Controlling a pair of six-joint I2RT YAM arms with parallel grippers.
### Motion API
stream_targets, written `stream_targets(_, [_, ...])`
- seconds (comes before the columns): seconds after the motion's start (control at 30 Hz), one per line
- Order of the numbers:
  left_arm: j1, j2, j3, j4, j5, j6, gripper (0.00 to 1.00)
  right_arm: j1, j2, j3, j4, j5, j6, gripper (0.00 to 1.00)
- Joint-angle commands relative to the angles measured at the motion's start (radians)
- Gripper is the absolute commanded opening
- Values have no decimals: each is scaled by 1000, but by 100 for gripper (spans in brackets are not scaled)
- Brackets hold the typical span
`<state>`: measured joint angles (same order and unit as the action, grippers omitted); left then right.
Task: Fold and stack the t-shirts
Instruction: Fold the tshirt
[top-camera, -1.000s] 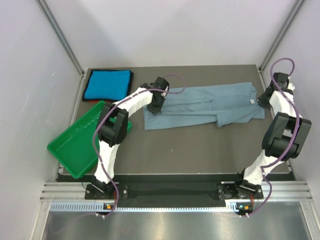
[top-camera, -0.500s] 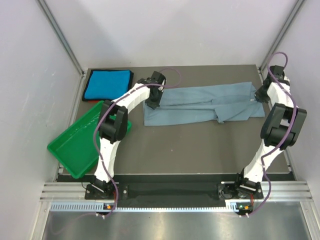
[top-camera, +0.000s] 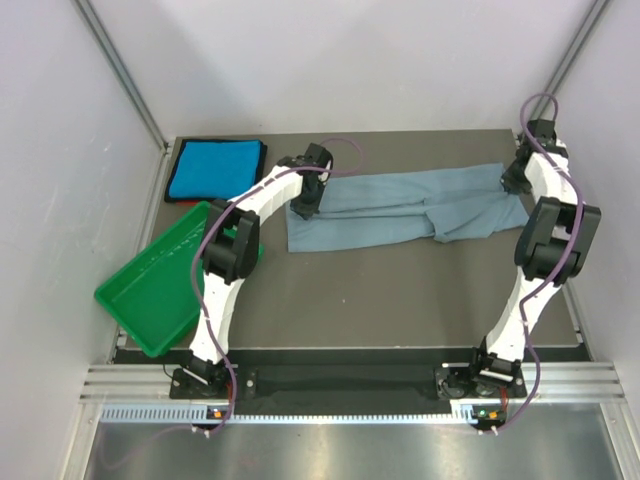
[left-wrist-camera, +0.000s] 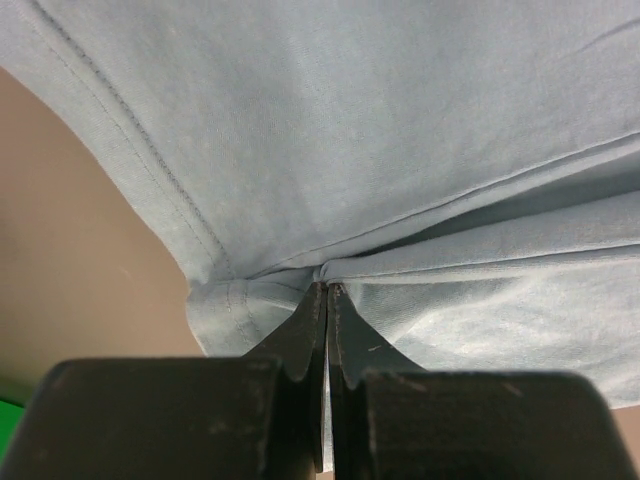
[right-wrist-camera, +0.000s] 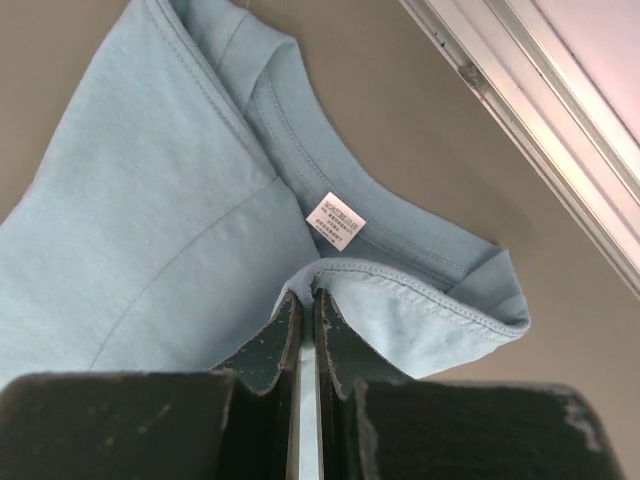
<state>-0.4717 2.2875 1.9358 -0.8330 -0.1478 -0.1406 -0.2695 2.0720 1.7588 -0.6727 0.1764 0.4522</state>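
A dusty grey-blue t-shirt (top-camera: 400, 205) lies stretched across the back of the table, folded lengthwise. My left gripper (top-camera: 303, 205) is shut on its left end; in the left wrist view the cloth (left-wrist-camera: 400, 140) bunches into the left gripper (left-wrist-camera: 327, 288). My right gripper (top-camera: 512, 181) is shut on the collar end at the far right. In the right wrist view the neckline hem folds into the right gripper (right-wrist-camera: 306, 295), and a small white tag (right-wrist-camera: 335, 219) sits just beyond. A folded bright blue cloth (top-camera: 214, 169) rests at the back left corner.
A green plastic tray (top-camera: 150, 290) lies tilted over the table's left edge. Metal frame posts and white walls stand close to the table's back corners; the right rail (right-wrist-camera: 530, 110) runs near the right gripper.
The right gripper has moved toward the back right corner with the collar, pulling the grey-blue shirt straighter. The left gripper shifted slightly back and left.
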Motion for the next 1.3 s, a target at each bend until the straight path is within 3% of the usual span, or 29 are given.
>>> stream_targets(0.0, [15, 3, 35, -34, -49, -17, 0, 7, 28, 71, 7, 58, -30, 0])
stream_targets(0.73, [19, 43, 66, -67, -73, -33, 0, 23, 108, 114, 62, 9, -32, 0])
stream_targets(0.8, [19, 43, 71, -71, -82, -34, 6, 24, 115, 119, 64, 8, -29, 1])
stream_targets(0.93, [19, 41, 101, -95, -107, -39, 11, 30, 129, 145, 45, 2, -29, 10])
stream_targets(1.0, [19, 37, 138, -124, -122, -42, 13, 35, 120, 157, 41, 0, -33, 20])
stream_targets(1.13, [19, -25, 147, -135, -176, -70, 27, 44, 73, 172, -4, 24, -21, 29])
stream_targets(1.27, [18, -103, 102, -124, -81, -99, 30, 44, -1, 157, -53, 57, -1, 33])
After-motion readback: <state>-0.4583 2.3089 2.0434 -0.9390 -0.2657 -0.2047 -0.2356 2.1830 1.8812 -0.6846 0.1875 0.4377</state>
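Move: The left gripper holds the t-shirt's folded edge, and the cloth it goes onto is right beneath, about 1 cm down. From it the blue stack lies some 21 cm left and 11 cm ahead, the green bin about 31 cm left and 16 cm back. The right gripper, holding the other end, must reach the shirt about 2 cm ahead and 4 cm below; the white tag is roughly 3 cm ahead, 3 cm right and 4 cm below. Lower the right gripper about 3.5 cm while easing it some 2 cm forward, bringing its pinched edge down onto the shirt near the tag, as the left gripper sinks barely half a centimetre. Then open both grippers about a third, let go of the cloth and lift them about 2 cm clear, the left also drifting left. ##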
